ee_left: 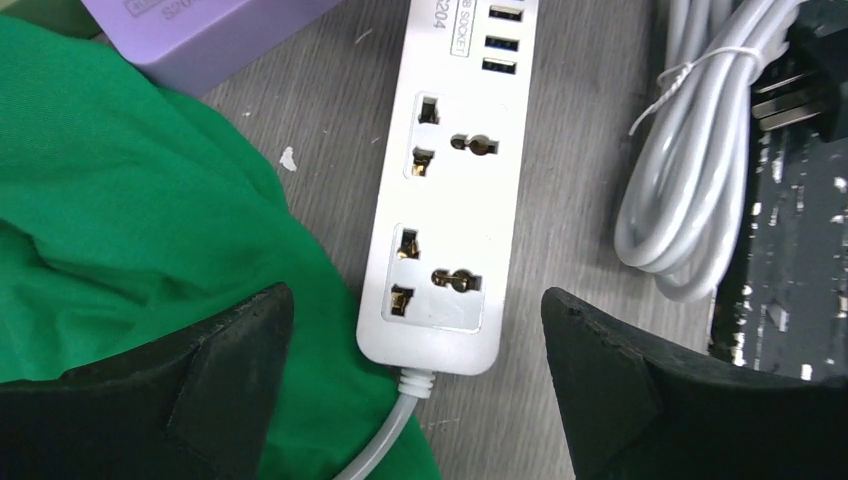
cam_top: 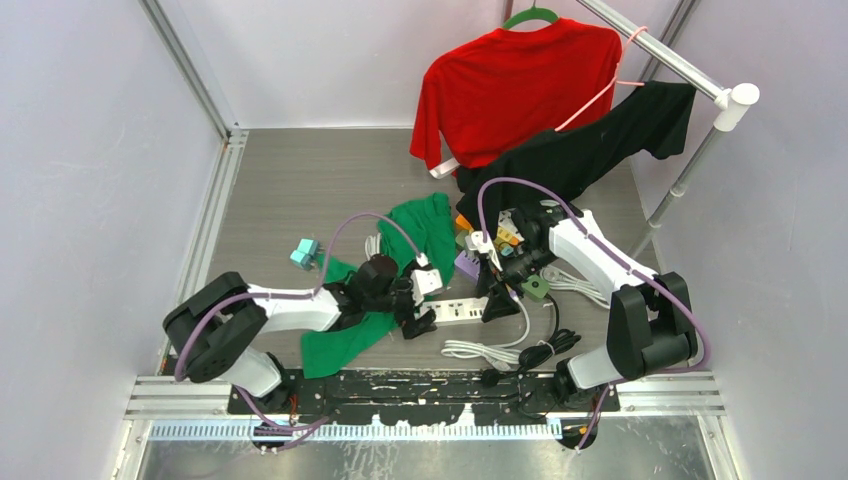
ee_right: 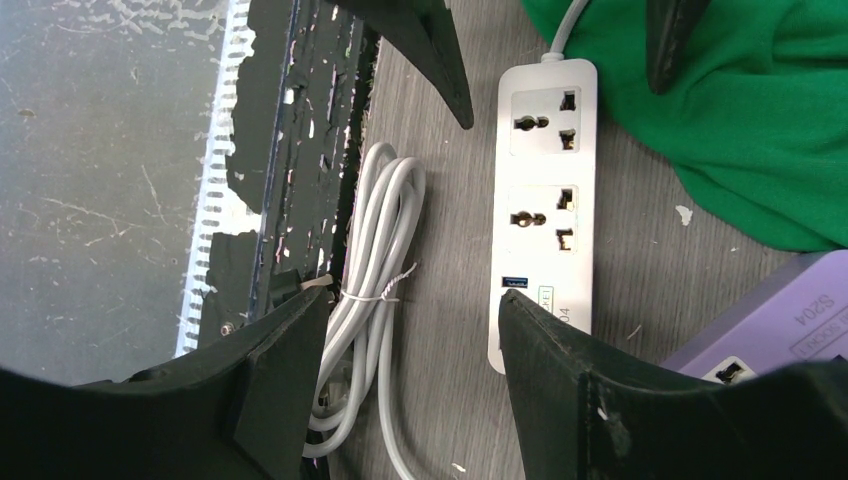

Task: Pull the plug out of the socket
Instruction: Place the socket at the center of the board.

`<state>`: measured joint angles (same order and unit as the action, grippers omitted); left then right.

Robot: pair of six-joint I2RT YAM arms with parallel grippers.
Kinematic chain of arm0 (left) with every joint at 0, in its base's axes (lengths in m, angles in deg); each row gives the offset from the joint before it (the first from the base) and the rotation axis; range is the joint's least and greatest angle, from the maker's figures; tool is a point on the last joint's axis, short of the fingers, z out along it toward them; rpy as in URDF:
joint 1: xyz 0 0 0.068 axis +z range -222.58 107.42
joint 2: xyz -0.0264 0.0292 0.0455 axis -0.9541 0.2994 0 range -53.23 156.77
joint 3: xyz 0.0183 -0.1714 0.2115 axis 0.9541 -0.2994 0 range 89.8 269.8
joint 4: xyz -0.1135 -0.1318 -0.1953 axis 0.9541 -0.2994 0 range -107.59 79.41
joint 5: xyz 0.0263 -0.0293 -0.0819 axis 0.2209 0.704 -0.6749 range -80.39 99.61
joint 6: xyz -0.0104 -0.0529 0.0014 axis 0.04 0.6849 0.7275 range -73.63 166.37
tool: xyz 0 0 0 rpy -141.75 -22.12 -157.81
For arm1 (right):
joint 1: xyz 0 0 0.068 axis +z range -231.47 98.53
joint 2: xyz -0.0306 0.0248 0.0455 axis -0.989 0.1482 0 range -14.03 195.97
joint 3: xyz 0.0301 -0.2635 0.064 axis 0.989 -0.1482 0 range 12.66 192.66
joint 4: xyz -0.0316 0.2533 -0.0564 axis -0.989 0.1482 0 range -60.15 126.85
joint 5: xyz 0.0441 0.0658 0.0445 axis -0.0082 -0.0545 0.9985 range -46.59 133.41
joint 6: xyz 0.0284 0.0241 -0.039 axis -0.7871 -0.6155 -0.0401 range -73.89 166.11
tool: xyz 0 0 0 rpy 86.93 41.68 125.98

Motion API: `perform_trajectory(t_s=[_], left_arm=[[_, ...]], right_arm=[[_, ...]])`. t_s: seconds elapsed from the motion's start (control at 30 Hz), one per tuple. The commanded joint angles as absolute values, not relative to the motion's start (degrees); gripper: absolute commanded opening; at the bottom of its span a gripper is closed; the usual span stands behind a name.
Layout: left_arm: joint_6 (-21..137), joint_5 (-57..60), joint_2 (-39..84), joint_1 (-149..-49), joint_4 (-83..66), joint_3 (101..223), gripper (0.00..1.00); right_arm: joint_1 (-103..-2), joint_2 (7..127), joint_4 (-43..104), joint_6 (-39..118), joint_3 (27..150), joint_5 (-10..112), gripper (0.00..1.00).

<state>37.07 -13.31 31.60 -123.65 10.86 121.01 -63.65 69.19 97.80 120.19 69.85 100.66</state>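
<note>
The white socket strip lies flat on the table, and both of its sockets show empty. My left gripper is open, its fingers on either side of the strip's cable end. My right gripper is open with nothing in it, hovering over the strip's USB end. One of its fingers is above the strip and the other above the coiled cable.
A bundled white cable lies between the strip and the black base rail. A green cloth and a purple box border the strip. Small coloured blocks sit behind it. Red and black shirts hang on a rack at the back right.
</note>
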Motion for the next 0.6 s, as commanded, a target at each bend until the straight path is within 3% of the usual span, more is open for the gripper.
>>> perform_trajectory(t_s=[0.0, 0.17, 0.27, 0.37, 0.57], left_arm=[[32.9, -8.4, 34.7, -125.7, 11.8, 123.9, 0.92], [32.1, -3.3, 38.0, -128.1, 10.1, 125.9, 0.90], [32.0, -1.6, 38.7, -128.9, 10.1, 126.2, 0.83], [32.5, -0.5, 38.8, -129.0, 10.1, 126.4, 0.67], [33.6, -0.5, 37.7, -129.1, 10.0, 126.2, 0.24]], right_arm=[[-63.9, 67.5, 98.8, 121.7, 70.1, 101.7, 0.68], [-63.9, 67.4, 98.9, 121.9, 70.0, 101.8, 0.68], [-63.9, 67.5, 98.9, 122.0, 70.1, 101.9, 0.68], [-63.9, 67.6, 99.0, 122.1, 70.0, 101.9, 0.68], [-64.0, 67.4, 99.1, 122.2, 70.0, 101.9, 0.68]])
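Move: The white socket lies just ahead of my left hand: its middle is about 7 cm to the right, 2 cm farther out and some 3 cm below, and its cable end is nearly under my open fingers. The green shirt spreads about 9 cm to the left and 8 cm ahead. The coiled white cable sits 13 cm right and 6 cm back, and the purple socket 15 cm right and 10 cm ahead. From my right hand the white socket's middle is about 7 cm left, 3 cm ahead and 9 cm down. I lower my wide-open left hand about 3 cm over the cable end of the white socket, easing roughly 1 cm to the right and 1 cm forward, and tip the fingers some 10 degrees more steeply down. Once down I stop sinking and close to about half open, pinching the socket's two long sides beside its last outlet. ##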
